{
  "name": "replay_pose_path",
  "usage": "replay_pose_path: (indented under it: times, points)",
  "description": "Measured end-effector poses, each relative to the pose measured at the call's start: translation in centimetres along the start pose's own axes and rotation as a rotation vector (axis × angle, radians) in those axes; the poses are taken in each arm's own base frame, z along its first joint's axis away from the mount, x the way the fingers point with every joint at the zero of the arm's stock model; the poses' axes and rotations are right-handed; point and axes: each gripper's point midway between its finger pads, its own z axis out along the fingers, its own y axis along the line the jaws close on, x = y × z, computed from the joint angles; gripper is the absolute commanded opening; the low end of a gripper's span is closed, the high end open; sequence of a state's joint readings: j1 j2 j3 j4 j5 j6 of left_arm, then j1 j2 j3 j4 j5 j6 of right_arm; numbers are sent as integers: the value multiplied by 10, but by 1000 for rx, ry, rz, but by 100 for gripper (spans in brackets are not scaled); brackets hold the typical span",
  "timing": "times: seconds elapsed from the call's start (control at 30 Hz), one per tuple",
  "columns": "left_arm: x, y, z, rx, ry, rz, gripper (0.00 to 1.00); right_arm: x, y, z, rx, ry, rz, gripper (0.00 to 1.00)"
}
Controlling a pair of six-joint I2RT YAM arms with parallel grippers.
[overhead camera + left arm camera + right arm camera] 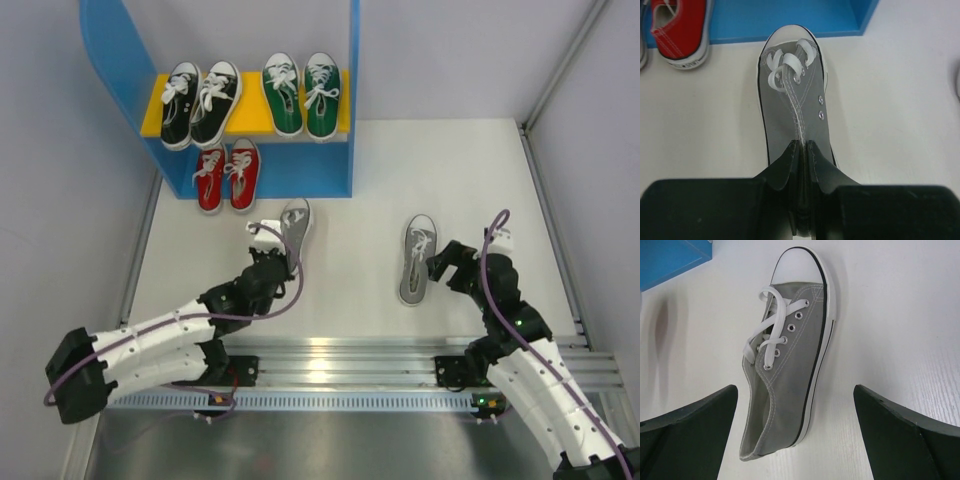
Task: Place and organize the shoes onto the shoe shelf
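Observation:
The shoe shelf (352, 90) is blue with a yellow upper board; a black pair (200, 103) and a green pair (301, 95) sit on that board. A red pair (227, 177) stands on the left of the lower level, and one red shoe (680, 27) shows in the left wrist view. My left gripper (283, 256) (802, 146) is shut on the heel end of a grey shoe (295, 226) (795, 100), whose toe points at the shelf. A second grey shoe (416, 258) (790, 355) lies tilted on the table. My right gripper (437, 268) (794, 388) stands open to the right of that shoe without touching it.
The blue lower floor of the shelf (305, 178) lies to the right of the red pair. A metal rail (350, 365) runs along the near edge between the arm bases. Frame bars border the white table (470, 190) on its left and right.

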State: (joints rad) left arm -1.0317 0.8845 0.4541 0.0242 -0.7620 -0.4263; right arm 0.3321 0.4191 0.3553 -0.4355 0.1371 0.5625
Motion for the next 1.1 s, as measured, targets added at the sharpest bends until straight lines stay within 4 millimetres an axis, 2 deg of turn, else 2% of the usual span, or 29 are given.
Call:
replay_pose_path:
  times: [0.13, 0.2, 0.37, 0.47, 0.57, 0.77, 0.87, 0.97, 1.1]
  points:
    - [-10, 35, 32, -81, 13, 42, 0, -1, 1, -1, -7, -4, -1, 99]
    - [-8, 43, 49, -98, 35, 78, 0, -1, 1, -1, -7, -3, -1, 100]
    - [2, 38, 80, -68, 55, 164, 0, 0, 2, -1, -10, -2, -1, 99]
    - [-2, 35, 96, -68, 42, 202, 0, 0, 2, -1, -11, -1, -1, 99]
    - [-14, 31, 110, -74, 20, 218, 0, 0, 2, -1, -12, 2, -2, 99]
    - [-41, 25, 118, -75, -36, 217, 0, 3, 1, 1, -5, 16, -7, 100]
    - [-53, 29, 131, -84, -57, 218, 0, 5, 0, 2, -1, 28, -13, 99]
    - [-51, 40, 146, -110, -58, 216, 0, 6, 0, 2, 0, 32, -16, 99]
    - [-34, 53, 169, -139, -34, 246, 0, 6, 0, 2, -2, 32, -16, 99]
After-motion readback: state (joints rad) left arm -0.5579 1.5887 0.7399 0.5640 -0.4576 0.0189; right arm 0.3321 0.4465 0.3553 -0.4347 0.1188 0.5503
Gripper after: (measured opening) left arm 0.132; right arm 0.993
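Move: The left gripper already holds the grey shoe by its collar, toe forward. The free spot on the blue bottom shelf lies about 28 cm ahead, 2 cm left and roughly 10 cm lower. The nearer red shoe stands some 10 cm to the left of that spot; the shelf's right side panel rises about 17 cm to its right. From the right hand, the spot is around 30 cm ahead, 39 cm left and 6 cm lower. Bring the left gripper forward about 18 cm towards the gap right of the red shoes, keeping the pinch on the grey shoe's collar. Dip some 3 cm on the way, climb back to the starting height, then sink again by about 3 cm at the end, rolling the hand some 15 degrees so its left side comes up. ##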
